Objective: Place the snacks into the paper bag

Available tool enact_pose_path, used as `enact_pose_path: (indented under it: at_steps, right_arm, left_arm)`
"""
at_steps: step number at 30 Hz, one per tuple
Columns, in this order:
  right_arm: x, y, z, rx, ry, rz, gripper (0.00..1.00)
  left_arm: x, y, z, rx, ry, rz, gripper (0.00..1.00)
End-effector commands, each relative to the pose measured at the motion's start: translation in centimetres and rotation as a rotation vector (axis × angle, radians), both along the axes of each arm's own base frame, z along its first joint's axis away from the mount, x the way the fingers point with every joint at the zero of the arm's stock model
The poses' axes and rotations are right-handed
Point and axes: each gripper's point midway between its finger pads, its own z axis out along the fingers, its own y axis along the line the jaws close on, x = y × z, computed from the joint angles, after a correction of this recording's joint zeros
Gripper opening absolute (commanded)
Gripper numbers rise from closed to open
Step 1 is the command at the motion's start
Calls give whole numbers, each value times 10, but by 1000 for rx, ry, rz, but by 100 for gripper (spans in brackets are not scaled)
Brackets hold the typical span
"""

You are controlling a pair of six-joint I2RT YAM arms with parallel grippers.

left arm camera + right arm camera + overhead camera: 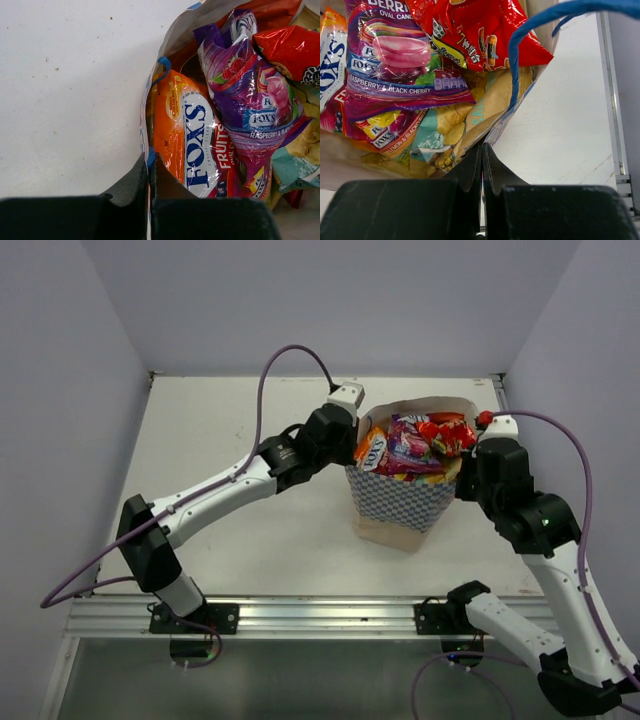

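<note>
The blue-and-white checked paper bag is held tilted between my grippers, right of the middle of the table, full of snacks. On top lie an orange-white packet, a purple packet and a red packet; tan-brown chips sit beneath. My left gripper is shut on the bag's left rim, beside a blue string handle. My right gripper is shut on the bag's right rim, below the other blue handle.
Grey walls enclose the white table on three sides. A metal rail runs along the near edge with both arm bases. Purple cables loop over each arm.
</note>
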Motion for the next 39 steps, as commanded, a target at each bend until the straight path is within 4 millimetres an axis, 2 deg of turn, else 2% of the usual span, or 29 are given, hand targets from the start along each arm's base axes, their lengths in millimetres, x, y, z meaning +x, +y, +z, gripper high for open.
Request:
enact_pose_path:
  at_steps: [1, 2, 5, 8, 9, 11, 12, 15, 18, 22, 25, 26, 29, 30, 35, 38, 39]
  right_arm:
    - [10, 10, 61, 51, -143, 51, 0]
    - [12, 11, 72, 56, -162, 55, 0]
    - [15, 20, 79, 73, -164, 92, 0]
    - [22, 31, 65, 81, -112, 131, 0]
    - [27, 35, 50, 70, -66, 138, 0]
    - [32, 40, 36, 67, -26, 150, 0]
    - [33, 43, 24, 68, 4, 155, 0]
    - [40, 49, 11, 82, 13, 162, 0]
    - [46, 56, 13, 95, 1, 181, 0]
    - [53, 72, 8, 111, 33, 225, 0]
    - [55, 87, 1, 122, 42, 260, 0]
    - [53, 98, -5, 118, 59, 287, 0]
    - [52, 122, -7, 93, 57, 332, 0]
    - [54, 130, -11, 83, 70, 343, 0]
    - [52, 171, -10, 37, 47, 392, 0]
    - [49, 183, -7, 23, 26, 393, 0]
    - [50, 181, -4, 12, 9, 370, 0]
  left_arm:
    - [5, 7, 134, -249, -247, 17, 0]
    - [4, 10, 137, -248, -252, 22, 0]
    - [-2, 24, 150, -268, -275, 42, 0]
    - [-9, 41, 152, -276, -291, 77, 0]
    - [-10, 46, 142, -258, -283, 88, 0]
    - [-14, 64, 146, -258, -302, 134, 0]
    - [-18, 73, 139, -250, -302, 147, 0]
    - [-23, 90, 129, -238, -307, 185, 0]
    - [-25, 98, 123, -228, -310, 205, 0]
    - [-26, 99, 111, -215, -293, 206, 0]
    - [-25, 98, 91, -203, -262, 218, 0]
    - [-25, 99, 81, -188, -249, 225, 0]
    - [-23, 109, 67, -148, -234, 273, 0]
    - [-23, 112, 63, -139, -228, 288, 0]
    - [-20, 131, 51, -81, -216, 384, 0]
    - [-19, 140, 45, -53, -213, 433, 0]
    - [-18, 141, 43, -46, -210, 441, 0]
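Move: Both hands already pinch the paper bag's rim; its middle lies about 12 cm right and 3 cm ahead of the left hand, some 12 cm down. The open table spot it goes to is roughly 3 cm left and 3 cm ahead of the left hand, 24 cm below. From the right hand the spot lies about 25 cm left and 9 cm ahead, the bag's middle 10 cm left and 8 cm ahead. Still pinching the paper bag's sides, both hands rise briefly, then sink while carrying it about 15 cm left. ##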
